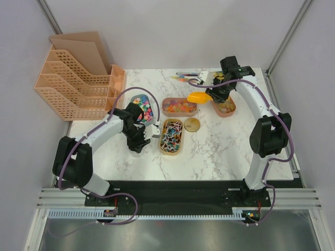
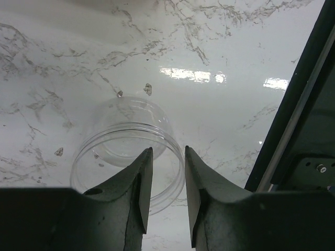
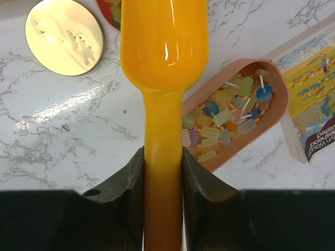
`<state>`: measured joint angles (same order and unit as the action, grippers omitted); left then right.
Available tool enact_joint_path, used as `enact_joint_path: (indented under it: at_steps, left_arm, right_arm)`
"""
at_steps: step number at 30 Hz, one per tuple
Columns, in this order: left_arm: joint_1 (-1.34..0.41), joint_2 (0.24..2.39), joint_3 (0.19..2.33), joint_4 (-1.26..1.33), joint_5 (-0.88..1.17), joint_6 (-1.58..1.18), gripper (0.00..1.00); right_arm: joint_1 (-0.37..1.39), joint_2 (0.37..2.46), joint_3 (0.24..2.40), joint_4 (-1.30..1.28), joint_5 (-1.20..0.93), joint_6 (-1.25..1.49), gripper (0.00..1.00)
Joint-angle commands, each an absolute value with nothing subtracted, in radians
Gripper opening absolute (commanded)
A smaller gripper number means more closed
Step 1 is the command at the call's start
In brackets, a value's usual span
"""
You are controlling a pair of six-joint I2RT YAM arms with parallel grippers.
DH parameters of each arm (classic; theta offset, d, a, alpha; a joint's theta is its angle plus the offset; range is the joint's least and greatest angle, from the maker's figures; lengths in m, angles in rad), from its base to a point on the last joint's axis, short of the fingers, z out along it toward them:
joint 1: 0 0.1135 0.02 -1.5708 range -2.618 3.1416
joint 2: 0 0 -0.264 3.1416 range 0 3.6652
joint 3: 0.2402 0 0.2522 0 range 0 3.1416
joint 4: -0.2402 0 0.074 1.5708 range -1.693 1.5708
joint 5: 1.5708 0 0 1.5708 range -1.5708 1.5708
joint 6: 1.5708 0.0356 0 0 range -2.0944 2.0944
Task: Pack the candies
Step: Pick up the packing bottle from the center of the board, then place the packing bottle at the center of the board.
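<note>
The candies lie in several oval trays of different colours: orange and yellow ones (image 1: 179,106), blue and red wrapped ones (image 1: 171,136), mixed bright ones (image 1: 142,109) and pale ones (image 3: 230,115) at the right. My right gripper (image 3: 163,151) is shut on the handle of a yellow-orange scoop (image 3: 165,36), which hangs above the table between the trays. My left gripper (image 2: 167,151) is open just above a clear plastic jar (image 2: 128,117) on the marble. Its fingers straddle the jar's near rim, with a gap to the wall. I see no candies inside the jar.
A round gold lid (image 1: 192,124) lies on the marble table (image 1: 220,151) beside the trays. Thin coloured pens (image 1: 186,77) and a printed card (image 3: 314,104) lie at the back. A peach file organiser (image 1: 78,78) stands at the far left. Grey walls enclose the table.
</note>
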<state>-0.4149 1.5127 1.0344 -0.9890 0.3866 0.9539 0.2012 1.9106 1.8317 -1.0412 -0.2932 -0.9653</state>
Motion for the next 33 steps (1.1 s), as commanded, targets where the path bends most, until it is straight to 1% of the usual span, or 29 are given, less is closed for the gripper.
enact_joint_path:
  at_steps: [1,3,5,6,9,11,12,14,17,20,24,29,33]
  left_arm:
    - [-0.417,1.528,1.04,-0.969,0.406,0.966,0.37]
    - [-0.417,1.535,1.04,-0.968,0.411,0.976,0.33]
    - [-0.419,1.539,1.042,-0.968,0.413,0.982,0.26]
    - [-0.417,1.542,1.043,-0.971,0.414,0.985,0.21]
    - [-0.419,1.528,1.04,-0.973,0.414,0.996,0.14]
    - [-0.417,1.502,1.042,-0.979,0.413,1.006,0.1]
    - [-0.417,1.493,1.048,-0.979,0.408,1.031,0.08]
    - [-0.417,1.462,1.064,-0.989,0.388,1.093,0.05]
    - [-0.411,1.444,1.135,-0.982,0.356,1.222,0.02]
    - [-0.399,1.456,1.253,-0.968,0.405,1.339,0.02]
    - [-0.4,1.55,1.437,-0.954,0.495,1.413,0.02]
    - [-0.44,1.661,1.54,-0.942,0.572,1.541,0.02]
    - [-0.505,1.73,1.617,-0.933,0.603,1.568,0.03]
  right_arm:
    - [0.207,1.901,1.845,-1.042,-0.308,-0.974,0.0]
    - [0.207,1.898,1.838,-1.042,-0.308,-0.974,0.0]
    - [0.207,1.899,1.835,-1.039,-0.307,-0.974,0.0]
    - [0.207,1.895,1.833,-1.04,-0.307,-0.974,0.0]
    - [0.207,1.891,1.829,-1.039,-0.304,-0.974,0.0]
    - [0.207,1.888,1.825,-1.034,-0.301,-0.974,0.0]
    - [0.207,1.887,1.824,-1.034,-0.301,-0.974,0.0]
    - [0.207,1.885,1.825,-1.022,-0.295,-0.966,0.0]
    - [0.207,1.878,1.824,-0.982,-0.273,-0.937,0.0]
    - [0.201,1.864,1.812,-0.933,-0.229,-0.901,0.0]
    - [0.169,1.847,1.805,-0.9,-0.193,-0.839,0.0]
    - [0.13,1.83,1.802,-0.896,-0.163,-0.787,0.0]
    - [0.086,1.798,1.776,-0.891,-0.13,-0.767,0.0]
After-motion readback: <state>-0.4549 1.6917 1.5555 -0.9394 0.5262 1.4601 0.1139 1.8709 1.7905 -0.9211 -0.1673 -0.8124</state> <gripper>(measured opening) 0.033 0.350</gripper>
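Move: The packing bottle stands open right at the left hand, its rim already between the parted fingers: its middle is about 3 cm ahead, 2 cm left and 4 cm below. The lollipop tray lies some 8 cm ahead and 13 cm right, the pastel candy tub about 19 cm ahead and 1 cm right. From the scoop-holding right hand, the bottle is roughly 20 cm back, 30 cm left and 13 cm lower; the jelly tray is about 1 cm ahead, 6 cm right and 15 cm lower. Staying nearly in place, the left hand first closes its fingers, pinching the bottle's near rim, then sweeps it forward about 13 cm, up some 12 and right 10 towards the gummy box, swinging the fingertips forward and turning clockwise. Late on, the right hand, keeping hold of the orange scoop, eases some 5 cm right and slightly forward, also turning clockwise. ##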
